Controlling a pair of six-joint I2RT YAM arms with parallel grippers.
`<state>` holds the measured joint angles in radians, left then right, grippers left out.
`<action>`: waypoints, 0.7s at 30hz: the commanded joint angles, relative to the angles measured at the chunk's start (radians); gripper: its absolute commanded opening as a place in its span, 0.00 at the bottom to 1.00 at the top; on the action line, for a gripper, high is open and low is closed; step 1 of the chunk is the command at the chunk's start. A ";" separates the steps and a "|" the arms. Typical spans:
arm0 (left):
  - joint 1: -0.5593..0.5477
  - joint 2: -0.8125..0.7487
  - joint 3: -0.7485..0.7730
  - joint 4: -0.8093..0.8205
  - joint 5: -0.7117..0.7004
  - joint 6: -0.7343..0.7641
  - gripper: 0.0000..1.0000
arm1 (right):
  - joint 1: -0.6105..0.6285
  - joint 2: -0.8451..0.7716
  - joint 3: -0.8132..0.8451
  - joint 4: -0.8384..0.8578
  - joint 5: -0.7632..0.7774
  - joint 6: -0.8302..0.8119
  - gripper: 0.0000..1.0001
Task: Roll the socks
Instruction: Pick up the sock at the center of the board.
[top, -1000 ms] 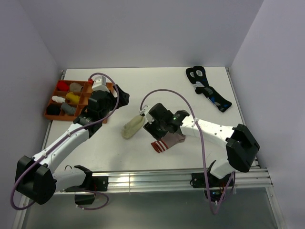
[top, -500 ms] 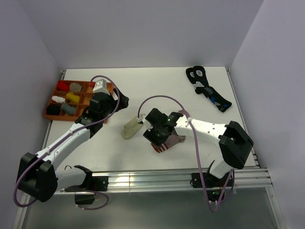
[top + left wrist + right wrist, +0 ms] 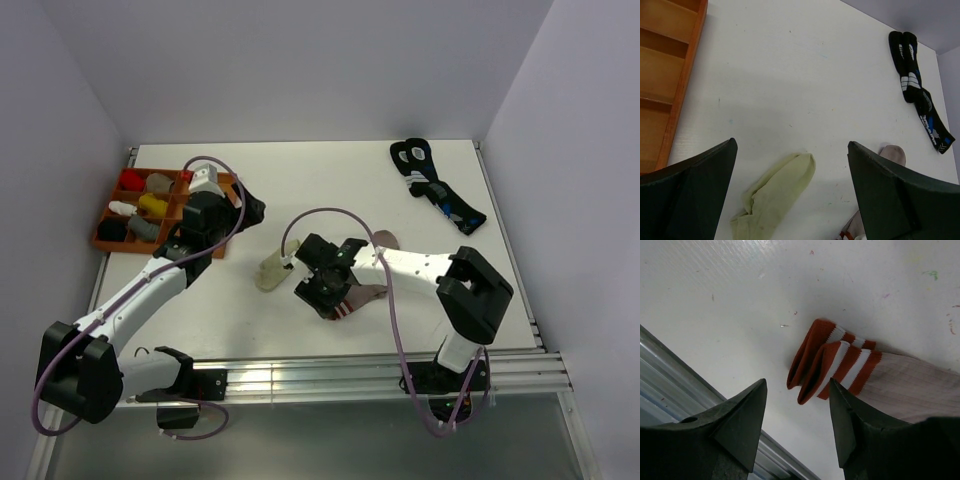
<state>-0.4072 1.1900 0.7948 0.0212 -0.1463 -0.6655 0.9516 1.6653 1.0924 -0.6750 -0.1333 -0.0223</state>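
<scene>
The taupe sock (image 3: pixel 362 293) lies flat mid-table with its red-and-white striped cuff (image 3: pixel 336 308) toward the near edge. The pale cream sock (image 3: pixel 270 270) lies crumpled just left of it. My right gripper (image 3: pixel 316 288) hovers open over the cuff. In the right wrist view the cuff (image 3: pixel 835 359) shows just beyond my right gripper (image 3: pixel 797 383), touching neither finger. My left gripper (image 3: pixel 247 210) hangs open beside the tray, back and left of the cream sock. The left wrist view shows the cream sock (image 3: pixel 775 197) between and below the wide fingers of my left gripper (image 3: pixel 791 144), and the taupe toe (image 3: pixel 892 154).
An orange divided tray (image 3: pixel 105 241) with small sock bundles stands at the left, and its wall (image 3: pixel 682 85) shows in the left wrist view. Black socks with blue-and-white marks (image 3: pixel 437 190) lie at the back right. An aluminium rail (image 3: pixel 330 375) runs along the near edge.
My right gripper has moved nearer, from over the sock's middle to above the striped cuff. The left gripper has drawn back slightly toward the tray. Both socks lie as before.
</scene>
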 commanded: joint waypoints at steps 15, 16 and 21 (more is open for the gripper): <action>0.013 -0.099 -0.149 0.092 0.094 -0.031 0.98 | 0.013 0.132 0.057 0.031 -0.002 0.005 0.45; 0.013 -0.104 -0.164 0.115 0.103 -0.037 0.98 | 0.013 0.131 0.054 0.040 0.004 0.004 0.37; 0.013 -0.106 -0.242 0.169 0.137 -0.072 0.94 | 0.004 0.117 0.034 0.106 0.057 -0.016 0.16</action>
<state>-0.3977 1.1019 0.5823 0.1089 -0.0521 -0.7044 0.9577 1.7782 1.1149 -0.6426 -0.1200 -0.0238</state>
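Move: The right hand hovers almost on the task's sock: its striped cuff lies about 3 cm below, some 3 cm to the right and 1 cm ahead. From there the grey sock's middle is roughly 7 cm ahead and 10 cm to the right, while the green sock lies about 9 cm ahead and 9 cm left, also about 3 cm down. From the left hand the cuff is some 18 cm back, 16 cm right and 18 cm below. The right hand sinks about 3 cm onto the open end of the striped cuff, fingers pointing steeply down, then all but stops there while its half-open fingers draw well together, pinching the cuff's edge between the tips close to the table. Meanwhile the left hand, fingers still wide open, comes down about 5 cm and back 3 or 4 cm through free air, nearer to the cuff, touching nothing. ##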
